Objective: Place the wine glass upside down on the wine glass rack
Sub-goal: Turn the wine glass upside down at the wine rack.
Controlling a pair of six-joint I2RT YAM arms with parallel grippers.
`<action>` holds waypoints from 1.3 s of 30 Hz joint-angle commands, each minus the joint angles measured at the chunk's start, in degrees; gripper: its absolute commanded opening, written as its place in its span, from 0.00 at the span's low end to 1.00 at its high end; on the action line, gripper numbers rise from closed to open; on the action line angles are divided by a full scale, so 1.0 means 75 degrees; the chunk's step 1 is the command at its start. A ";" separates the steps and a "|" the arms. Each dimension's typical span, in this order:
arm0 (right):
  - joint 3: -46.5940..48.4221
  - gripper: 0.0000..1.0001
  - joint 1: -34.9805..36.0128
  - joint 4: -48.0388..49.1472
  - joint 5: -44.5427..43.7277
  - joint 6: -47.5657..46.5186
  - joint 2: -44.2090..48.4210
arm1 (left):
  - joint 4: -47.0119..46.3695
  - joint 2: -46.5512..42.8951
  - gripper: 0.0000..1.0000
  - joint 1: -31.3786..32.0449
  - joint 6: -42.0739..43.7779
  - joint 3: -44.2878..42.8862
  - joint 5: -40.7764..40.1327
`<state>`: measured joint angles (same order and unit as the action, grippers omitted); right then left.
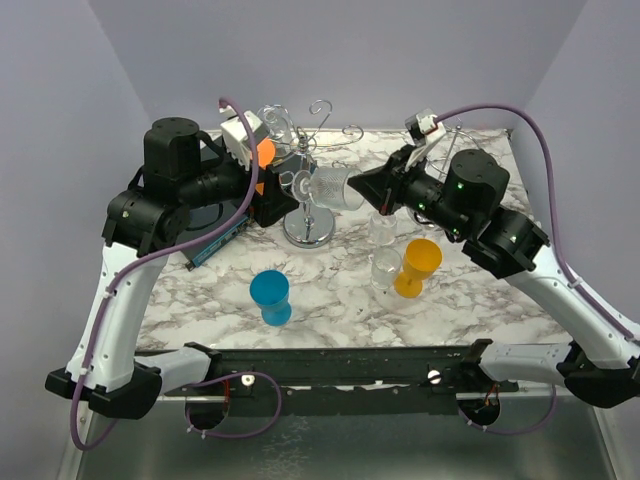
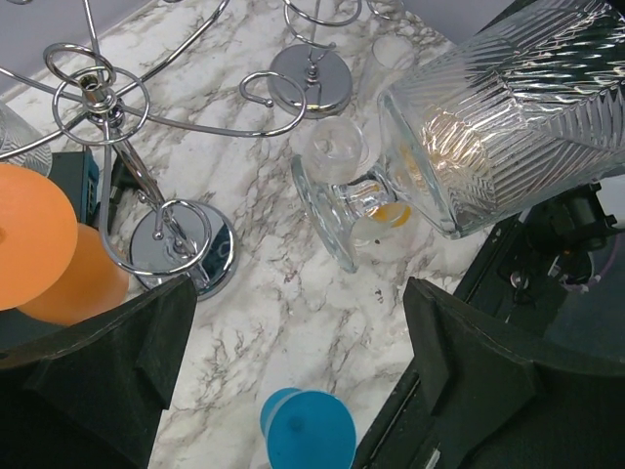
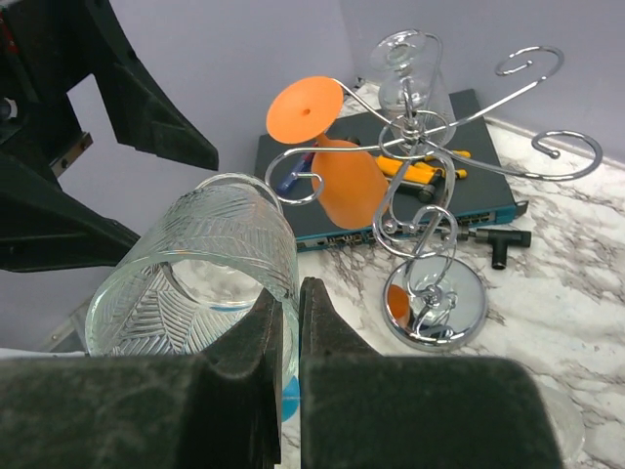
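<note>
The wine glass is clear with a leaf pattern and hangs on its side in the air. My right gripper is shut on the wall of its bowl at the rim, with one finger inside and one outside. Its foot points at my left gripper, in front of the post of the chrome wine glass rack. An orange glass and a clear glass hang upside down from the rack's arms. My left gripper is open and empty, left of the rack, high over the table.
A blue glass stands on the marble table in front of the rack. A yellow glass and two small clear glasses stand at the front right. A dark blue box lies behind the rack. Another chrome base stands farther back.
</note>
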<state>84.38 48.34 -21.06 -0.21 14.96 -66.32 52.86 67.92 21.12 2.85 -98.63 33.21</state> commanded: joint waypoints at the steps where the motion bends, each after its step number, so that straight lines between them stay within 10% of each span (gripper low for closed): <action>1: 0.0434 0.00 0.0047 0.1116 0.0587 0.0193 -0.0043 | 0.0018 0.0012 0.93 0.0008 0.0194 0.0081 0.0393; 17: 0.0024 0.00 0.0049 0.1639 0.1578 0.0656 -0.0195 | 0.0053 0.0363 0.67 0.0008 0.0764 -0.0226 0.0645; 26: -0.0323 0.00 0.0047 0.1967 0.1792 0.0829 -0.0296 | 0.0132 0.0357 0.00 0.0008 0.1150 -0.0204 0.0953; 29: -0.0456 0.01 0.0047 0.2034 0.1782 0.0852 -0.0294 | 0.0168 0.0257 0.00 0.0008 0.1438 -0.0122 0.0867; 39: -0.0637 0.45 0.0047 0.1340 0.1661 0.1001 -0.0139 | -0.0061 0.0085 0.00 0.0007 0.2849 -0.0097 -0.0326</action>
<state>80.18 48.56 -10.44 11.31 20.82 -68.95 54.19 70.41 20.78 15.79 -98.94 33.80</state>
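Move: The right hand holds the wine glass sideways by its rim, with the foot about 14 cm to its left and level; the rack's top is some 12 cm left and 10 cm ahead of this hand, slightly lower. From the open left hand that foot lies about 4 cm ahead, 5 cm right and level. The rack's top is roughly 14 cm ahead of the left hand and 2 cm right, the hanging orange glass 12 cm ahead and 5 cm left, both lower. Right hand carries the wine glass about 4 cm left; left fingers pinch its foot, then right fingers open. ##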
